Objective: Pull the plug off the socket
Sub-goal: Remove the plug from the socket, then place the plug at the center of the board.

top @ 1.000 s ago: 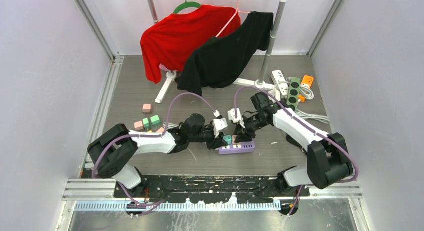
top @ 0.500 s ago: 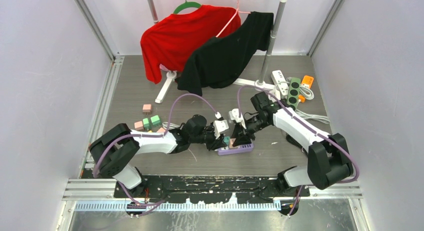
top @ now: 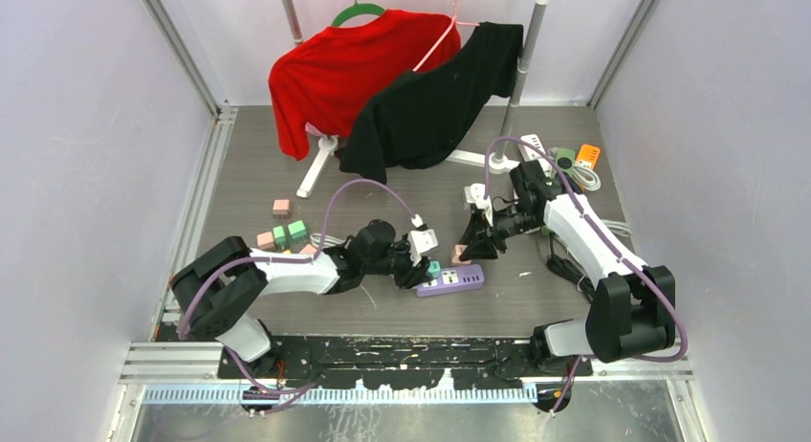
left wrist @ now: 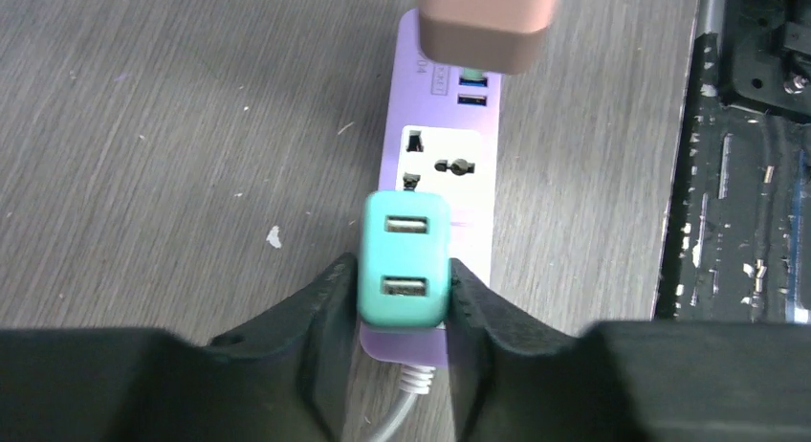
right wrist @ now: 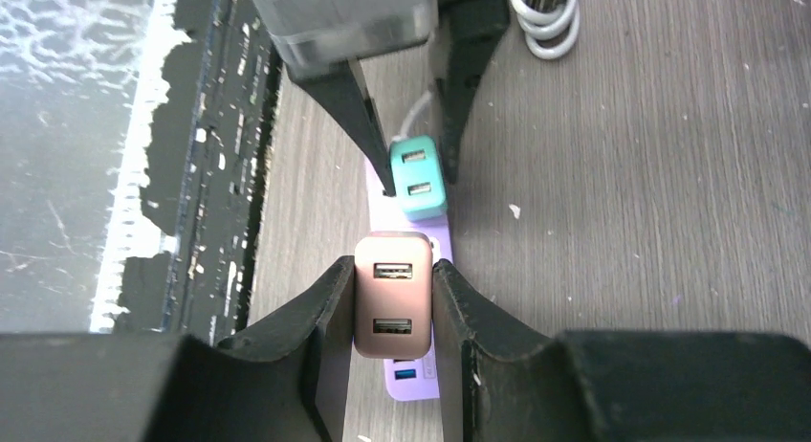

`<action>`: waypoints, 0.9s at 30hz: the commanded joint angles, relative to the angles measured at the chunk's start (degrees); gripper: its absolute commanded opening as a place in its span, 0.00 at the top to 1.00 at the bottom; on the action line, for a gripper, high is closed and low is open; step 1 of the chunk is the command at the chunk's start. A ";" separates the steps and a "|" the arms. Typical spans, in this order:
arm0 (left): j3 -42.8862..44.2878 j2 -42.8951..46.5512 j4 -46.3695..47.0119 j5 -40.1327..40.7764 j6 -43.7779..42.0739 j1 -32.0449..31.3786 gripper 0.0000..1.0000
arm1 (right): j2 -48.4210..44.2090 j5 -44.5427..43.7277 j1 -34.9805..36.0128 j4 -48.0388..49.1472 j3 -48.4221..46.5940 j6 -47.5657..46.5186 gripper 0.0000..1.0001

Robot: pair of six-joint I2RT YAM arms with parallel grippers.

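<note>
A purple power strip, the socket (top: pixel 451 282) (left wrist: pixel 446 165) (right wrist: pixel 414 381), lies on the table between the arms. A teal two-port plug (top: pixel 434 268) (left wrist: pixel 405 258) (right wrist: pixel 418 178) sits on its cable end, and my left gripper (top: pixel 427 267) (left wrist: pixel 403 291) is opening around that plug's sides. My right gripper (top: pixel 468 252) (right wrist: pixel 392 303) is shut on a rose-pink plug (top: pixel 462 254) (right wrist: pixel 393 295) (left wrist: pixel 488 21). That plug hangs clear above the strip's far end, with the strip's sockets below it bare.
A rack with a red shirt (top: pixel 344 69) and a black shirt (top: pixel 435 98) stands at the back. More power strips and coiled white cable (top: pixel 562 169) lie at the back right. Several small plugs (top: pixel 283 233) sit behind my left arm.
My right gripper has moved up and away from the strip, taking the rose-pink plug with it. My left gripper stays on the teal plug; the strip shifted slightly.
</note>
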State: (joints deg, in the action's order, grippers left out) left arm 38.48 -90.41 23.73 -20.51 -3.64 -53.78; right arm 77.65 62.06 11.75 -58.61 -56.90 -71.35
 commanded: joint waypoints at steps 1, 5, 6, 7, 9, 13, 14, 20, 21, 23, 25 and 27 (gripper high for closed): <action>-1.50 3.28 2.94 4.25 1.19 0.17 0.49 | 1.42 5.83 -0.07 -8.61 -4.91 -2.92 0.99; -6.28 8.82 9.55 7.34 3.97 0.17 0.22 | 3.92 6.99 -0.60 -11.93 -7.08 -2.74 0.99; -7.02 10.10 10.11 7.61 4.33 0.18 0.20 | 4.44 7.32 -0.86 -12.69 -7.54 -2.74 0.99; -7.49 11.34 10.08 7.72 4.65 0.21 0.19 | 4.96 7.71 -1.14 -13.53 -8.05 -2.75 0.99; -8.21 13.92 9.40 7.84 5.73 0.20 0.17 | 6.09 8.72 -1.82 -15.73 -9.58 -2.83 0.99; -9.97 21.20 7.23 10.17 11.03 0.19 0.17 | 7.86 10.56 -3.11 -19.55 -12.16 -2.76 0.99; -10.57 23.03 6.92 10.71 13.37 0.26 0.17 | 8.07 10.92 -3.46 -19.88 -12.58 -2.28 0.99; -14.66 33.26 9.51 11.79 32.40 0.69 0.02 | 8.96 12.86 -5.61 -19.19 -14.73 5.38 0.99; -15.14 34.63 9.99 12.23 34.87 0.76 0.02 | 8.91 13.08 -6.11 -18.69 -15.02 7.02 0.99; -15.63 36.36 10.61 13.37 39.40 0.85 0.00 | 8.14 12.89 -6.78 -14.74 -14.97 13.87 0.99; -15.23 36.98 10.76 13.98 43.04 0.86 0.00 | 6.57 11.40 -6.86 -6.45 -13.60 25.09 0.99; -14.11 37.10 9.71 14.05 45.66 0.84 0.00 | 4.25 7.15 -6.83 8.08 -10.63 44.11 0.99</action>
State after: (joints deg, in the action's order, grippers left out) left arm 22.87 -54.50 30.33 -8.40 31.40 -53.17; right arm 86.13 71.48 5.19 -70.72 -69.43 -56.12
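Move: The teal plug sits between the left hand's fingers, still in the purple strip. The strip's middle is about 5 cm to that hand's right, 1 cm back and 3 cm lower. From the right hand, which already holds the pink plug free of the socket, the strip's middle lies roughly 3 cm back, 2 cm left and 9 cm down, and the teal plug 2 cm back, 7 cm left and 6 cm down. Left lets go of the teal plug, rising some 14 cm leftward; right lifts its pink plug 5 cm. ##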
